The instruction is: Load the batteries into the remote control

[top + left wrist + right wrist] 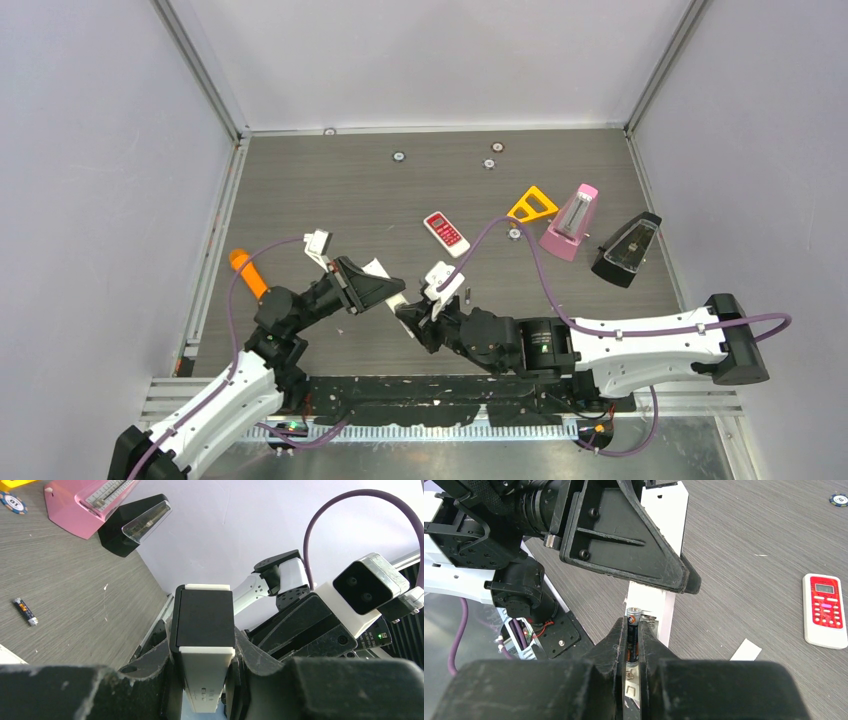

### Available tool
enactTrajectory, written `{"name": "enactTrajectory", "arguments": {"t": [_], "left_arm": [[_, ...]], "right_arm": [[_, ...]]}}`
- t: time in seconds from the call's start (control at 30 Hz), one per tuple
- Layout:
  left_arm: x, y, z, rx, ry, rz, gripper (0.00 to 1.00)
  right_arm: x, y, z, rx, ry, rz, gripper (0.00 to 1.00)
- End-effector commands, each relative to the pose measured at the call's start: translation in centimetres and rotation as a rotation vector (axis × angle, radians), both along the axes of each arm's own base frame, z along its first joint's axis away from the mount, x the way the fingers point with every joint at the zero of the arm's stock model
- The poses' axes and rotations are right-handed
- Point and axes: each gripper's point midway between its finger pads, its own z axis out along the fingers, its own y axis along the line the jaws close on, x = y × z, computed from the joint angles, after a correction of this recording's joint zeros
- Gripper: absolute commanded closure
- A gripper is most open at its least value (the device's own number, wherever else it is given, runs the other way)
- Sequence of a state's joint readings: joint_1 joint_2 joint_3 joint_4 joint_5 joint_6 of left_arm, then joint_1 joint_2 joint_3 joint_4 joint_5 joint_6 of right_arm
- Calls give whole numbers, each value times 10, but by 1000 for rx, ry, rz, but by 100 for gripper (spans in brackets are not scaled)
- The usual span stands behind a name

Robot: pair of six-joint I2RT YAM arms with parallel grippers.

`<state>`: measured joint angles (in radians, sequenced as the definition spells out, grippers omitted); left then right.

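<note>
My left gripper [205, 652] is shut on the sides of a white remote control [206, 672], which it holds up off the table with its open battery bay [651, 622] facing my right gripper. My right gripper [633, 630] is shut on a dark battery [633, 616] with an orange mark. The battery stands lengthwise right at the bay, and I cannot tell whether it touches the contacts. In the top view the two grippers [392, 290] [410, 322] meet near the table's front middle. Another battery [25, 611] lies loose on the table.
A red remote [446, 232] lies mid-table, and a small white flat piece [746, 651] lies near it. A yellow triangle [532, 206], a pink metronome [570, 222] and a black one [627, 250] stand at the right. An orange cone-ended stick [247, 272] lies left. Several chips [398, 156] dot the back.
</note>
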<state>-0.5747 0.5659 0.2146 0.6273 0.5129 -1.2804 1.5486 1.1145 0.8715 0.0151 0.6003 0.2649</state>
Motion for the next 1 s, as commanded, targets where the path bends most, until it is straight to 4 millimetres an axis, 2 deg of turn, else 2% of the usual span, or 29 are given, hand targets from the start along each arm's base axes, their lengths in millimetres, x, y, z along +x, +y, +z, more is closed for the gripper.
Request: {"name": "enactTrajectory", "arguments": {"t": [0.0, 0.1, 0.33, 0.4, 0.53, 0.7, 0.97], "left_arm": [[-3, 6, 31, -79, -72, 19, 100], [-2, 6, 30, -77, -72, 20, 100], [-2, 6, 29, -76, -74, 24, 100], [-2, 6, 29, -74, -75, 24, 100], [-2, 6, 29, -71, -75, 22, 100], [-4, 6, 30, -71, -83, 17, 100], [-4, 6, 29, -64, -85, 19, 100]], "right_arm": [[-2, -6, -17, -78, 6, 1, 89], [-3, -4, -18, -107, 20, 3, 85], [-9, -6, -18, -102, 59, 23, 84], [-10, -7, -16, -97, 64, 23, 80], [-9, -9, -8, -74, 76, 9, 64], [-7, -18, 15, 3, 102, -17, 43], [-5, -42, 49, 141, 159, -57, 32]]}}
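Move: The battery between the right fingertips is already at the remote's open compartment, about 1 cm ahead of and 1 cm left of the right hand, level with it. From the left hand, which grips the remote, the compartment lies some 4 cm back and 2 cm to the right. On the table about 25 cm below the right hand lie the white cover, 14 cm ahead and 6 cm right, and a spare battery, 12 cm ahead and 14 cm right. The battery is eased down about 1 cm by the right fingers into the compartment of the remote, which the left hand keeps holding nearly still. The right fingers then open wide and let go of it, the hand drawing slightly back before it pulls off to the right and up, some 3 cm each, away from the remote. ##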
